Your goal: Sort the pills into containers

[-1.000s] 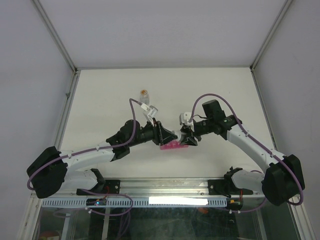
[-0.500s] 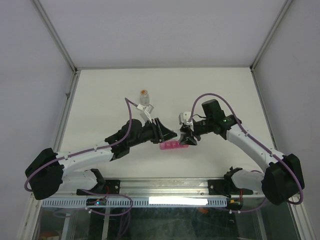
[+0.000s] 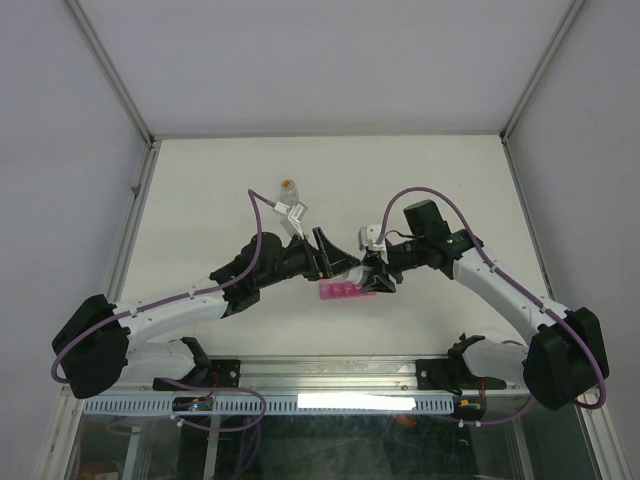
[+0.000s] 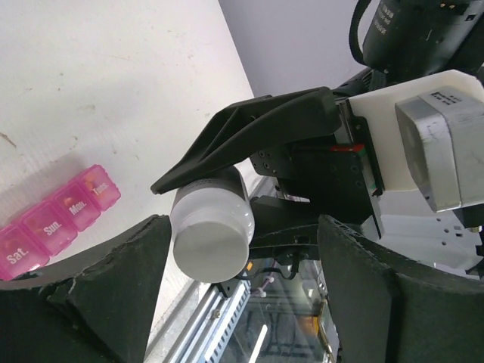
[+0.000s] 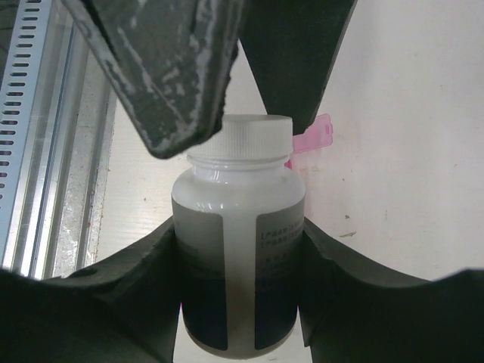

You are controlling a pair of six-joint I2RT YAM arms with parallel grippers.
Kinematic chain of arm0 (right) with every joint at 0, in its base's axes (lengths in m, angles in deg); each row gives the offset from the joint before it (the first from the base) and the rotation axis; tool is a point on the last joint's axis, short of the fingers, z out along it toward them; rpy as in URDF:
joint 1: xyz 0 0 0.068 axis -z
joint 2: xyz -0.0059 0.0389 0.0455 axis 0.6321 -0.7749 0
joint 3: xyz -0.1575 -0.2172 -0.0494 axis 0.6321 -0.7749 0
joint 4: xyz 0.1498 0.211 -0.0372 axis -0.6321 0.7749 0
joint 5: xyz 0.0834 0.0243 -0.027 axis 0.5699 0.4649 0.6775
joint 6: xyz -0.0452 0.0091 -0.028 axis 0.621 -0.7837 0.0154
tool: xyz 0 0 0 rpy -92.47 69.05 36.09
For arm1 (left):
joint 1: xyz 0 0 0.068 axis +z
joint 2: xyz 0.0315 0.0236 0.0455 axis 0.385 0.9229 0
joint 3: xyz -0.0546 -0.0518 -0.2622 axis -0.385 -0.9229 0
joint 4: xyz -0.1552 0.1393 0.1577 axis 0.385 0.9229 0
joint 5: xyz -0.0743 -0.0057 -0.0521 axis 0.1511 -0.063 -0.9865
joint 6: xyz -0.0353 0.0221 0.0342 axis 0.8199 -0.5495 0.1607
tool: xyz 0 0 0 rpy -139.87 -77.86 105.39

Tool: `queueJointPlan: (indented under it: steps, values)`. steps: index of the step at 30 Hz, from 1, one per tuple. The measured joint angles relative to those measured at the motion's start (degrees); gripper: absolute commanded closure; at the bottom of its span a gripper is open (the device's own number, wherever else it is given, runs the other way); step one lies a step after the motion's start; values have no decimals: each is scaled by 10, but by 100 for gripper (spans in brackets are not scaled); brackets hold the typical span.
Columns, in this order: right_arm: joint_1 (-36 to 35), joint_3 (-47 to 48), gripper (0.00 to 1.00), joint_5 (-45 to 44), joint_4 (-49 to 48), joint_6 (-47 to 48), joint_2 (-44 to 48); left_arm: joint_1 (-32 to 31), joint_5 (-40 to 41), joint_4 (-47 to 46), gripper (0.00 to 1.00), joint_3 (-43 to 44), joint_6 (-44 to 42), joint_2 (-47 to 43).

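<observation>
My right gripper (image 5: 238,291) is shut on a white bottle (image 5: 238,249) with a dark label and a ribbed white cap, held well above the table. My left gripper (image 4: 242,291) is open, its fingers (image 5: 170,72) on either side of the cap (image 4: 212,246) and apart from it. The containers, a pink pill-organiser strip (image 3: 340,291), lie on the table below the two grippers. Their lids (image 4: 57,223), marked with day names, are down. A pink end (image 5: 314,138) shows behind the bottle. The pills are hidden.
A small clear bottle (image 3: 287,190) with orange-brown contents stands on the table beyond the left arm. A metal rail (image 5: 45,136) runs along the table's near edge. White walls close in the table on three sides.
The left gripper's jaws have spread apart off the bottle's cap, and its wrist has shifted a little up and to the left. The right gripper still holds the bottle in the same place.
</observation>
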State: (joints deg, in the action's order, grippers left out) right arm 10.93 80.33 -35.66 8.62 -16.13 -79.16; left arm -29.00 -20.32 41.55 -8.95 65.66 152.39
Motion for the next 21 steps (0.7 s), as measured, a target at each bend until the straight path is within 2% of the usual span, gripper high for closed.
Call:
queueJointPlan:
  steps: [4, 13, 17, 21]
  values:
    - [0, 0, 100, 0, 5, 0, 0, 0, -1, -5, 2, 0, -4, -1]
    - [0, 0, 100, 0, 7, 0, 0, 0, 12, 15, 1, -12, -33, -44]
    - [0, 0, 100, 0, 7, 0, 0, 3, 7, 0, 1, -48, -114, -84]
    - [0, 0, 100, 0, 7, 0, 0, 7, -35, -63, 2, -100, -249, -114]
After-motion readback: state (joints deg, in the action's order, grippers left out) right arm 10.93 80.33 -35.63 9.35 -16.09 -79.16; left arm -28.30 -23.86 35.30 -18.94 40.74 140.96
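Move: The white cap of the pill bottle lies about 1 cm to the right of the left hand's point and 2 cm below it, level with it fore and aft. The bottle's body is some 5 cm to the left hand's right and 4 cm down; the pink pillbox lies on the table almost straight beneath, 2 cm right and about 17 cm down. From the right hand, which already holds the bottle, the cap is about 4 cm left and 3 cm up. The left fingers, already off the cap and partly open, spread to fully wide as the hand lifts about 1 cm, then it draws off to the left by some 3.5 cm and back about 2 cm, sinking again towards its starting height and leaving the cap. As it withdraws, the wrist rolls about 25 degrees, clockwise seen along the pointing fingers, while the right hand keeps its grip and holds the bottle practically still with the cap facing the left hand. ##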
